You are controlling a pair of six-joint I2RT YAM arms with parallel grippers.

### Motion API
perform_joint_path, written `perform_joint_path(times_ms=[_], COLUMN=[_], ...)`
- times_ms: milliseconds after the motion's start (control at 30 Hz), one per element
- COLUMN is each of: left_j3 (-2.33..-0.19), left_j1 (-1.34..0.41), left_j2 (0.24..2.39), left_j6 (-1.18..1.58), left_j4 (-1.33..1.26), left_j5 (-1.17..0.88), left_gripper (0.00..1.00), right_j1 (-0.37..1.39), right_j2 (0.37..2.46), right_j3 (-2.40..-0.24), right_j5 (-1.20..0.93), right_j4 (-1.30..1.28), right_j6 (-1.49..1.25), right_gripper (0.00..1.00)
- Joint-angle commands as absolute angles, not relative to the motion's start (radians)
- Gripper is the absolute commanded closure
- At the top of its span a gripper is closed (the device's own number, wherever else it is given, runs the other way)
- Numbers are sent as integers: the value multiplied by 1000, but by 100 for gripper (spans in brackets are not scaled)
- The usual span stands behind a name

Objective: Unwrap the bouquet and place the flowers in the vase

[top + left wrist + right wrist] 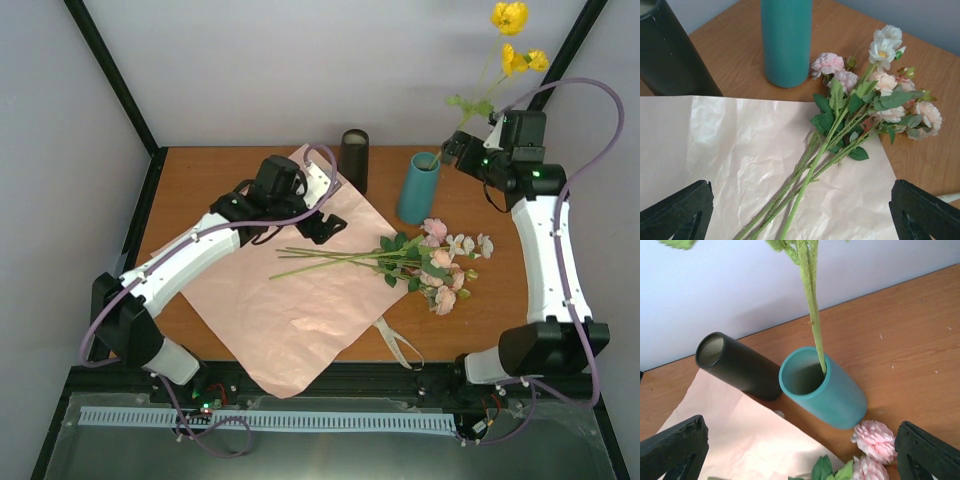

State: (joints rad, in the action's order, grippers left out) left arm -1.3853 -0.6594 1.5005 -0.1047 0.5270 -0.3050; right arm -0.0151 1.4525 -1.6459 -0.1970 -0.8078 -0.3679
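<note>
The bouquet lies unwrapped. Its pink paper sheet [290, 290] is spread flat, and the flowers [420, 262] lie across it, green stems [805, 180] to the left and rose heads [827, 63] on the bare wood at the right. A yellow-headed flower [510, 18] stands in the teal vase [417, 188], its stem [812, 305] leaning on the rim. My left gripper [325, 226] hangs open over the stem ends [800, 215], holding nothing. My right gripper [455, 150] is open just above and right of the vase [800, 452], with the stem free of its fingers [672, 450].
A black cylinder [354, 160] stands left of the vase, at the paper's back corner. A beige ribbon [400, 345] lies at the table's front edge. Grey walls close in the back and both sides.
</note>
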Motion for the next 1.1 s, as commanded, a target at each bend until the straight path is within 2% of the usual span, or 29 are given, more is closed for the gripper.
perform_joint_path(times_ms=[0, 133, 333, 500, 767, 1067], left_j3=[-1436, -1383, -1282, -1235, -1161, -1139], left_j1=[-669, -668, -669, -669, -669, -668], left_j2=[1522, 1543, 1578, 1647, 1752, 1844], left_j6=[-152, -197, -261, -276, -289, -322], left_j4=[565, 549, 477, 437, 369, 349], left_j5=[-274, -304, -345, -295, -258, -227], left_gripper=[4, 11, 15, 22, 32, 47], right_j1=[-9, -9, -9, -9, -9, -9], right_j2=[1350, 1247, 1040, 925, 866, 900], right_j3=[-1649, -1589, -1424, -1302, -1227, -1203], right_j5=[-178, -150, -163, -172, -261, -303], right_j4=[-911, -961, -993, -1042, -1090, -1062], right_j6=[-368, -364, -334, -303, -329, -347], right_gripper=[0, 0, 0, 0, 0, 0])
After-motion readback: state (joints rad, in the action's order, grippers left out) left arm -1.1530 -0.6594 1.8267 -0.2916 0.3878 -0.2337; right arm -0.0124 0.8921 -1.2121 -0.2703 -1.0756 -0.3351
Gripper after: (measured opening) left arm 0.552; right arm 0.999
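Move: The loose light-green stem on the paper lies almost straight below the left hand, some 24 cm down. From this hand the rose blooms are about 30 cm to the right and level with it, and the teal vase about 23 cm right and 17 cm ahead. From the open right hand the vase stands roughly 9 cm ahead and 9 cm left, the blooms about 9 cm back and 30 cm below, and the light-green stem some 10 cm back and 31 cm left. Straight down goes the left hand, slowly at first and then fast, about 21 cm onto the loose stem, its fingers tipping more steeply down and narrowing from wide open to just over half, with the stem between them but not yet gripped. Meanwhile the right hand, still wide open, backs away from the vase and the yellow flowers by some 17 cm, rising a little and then sinking towards the blooms. ##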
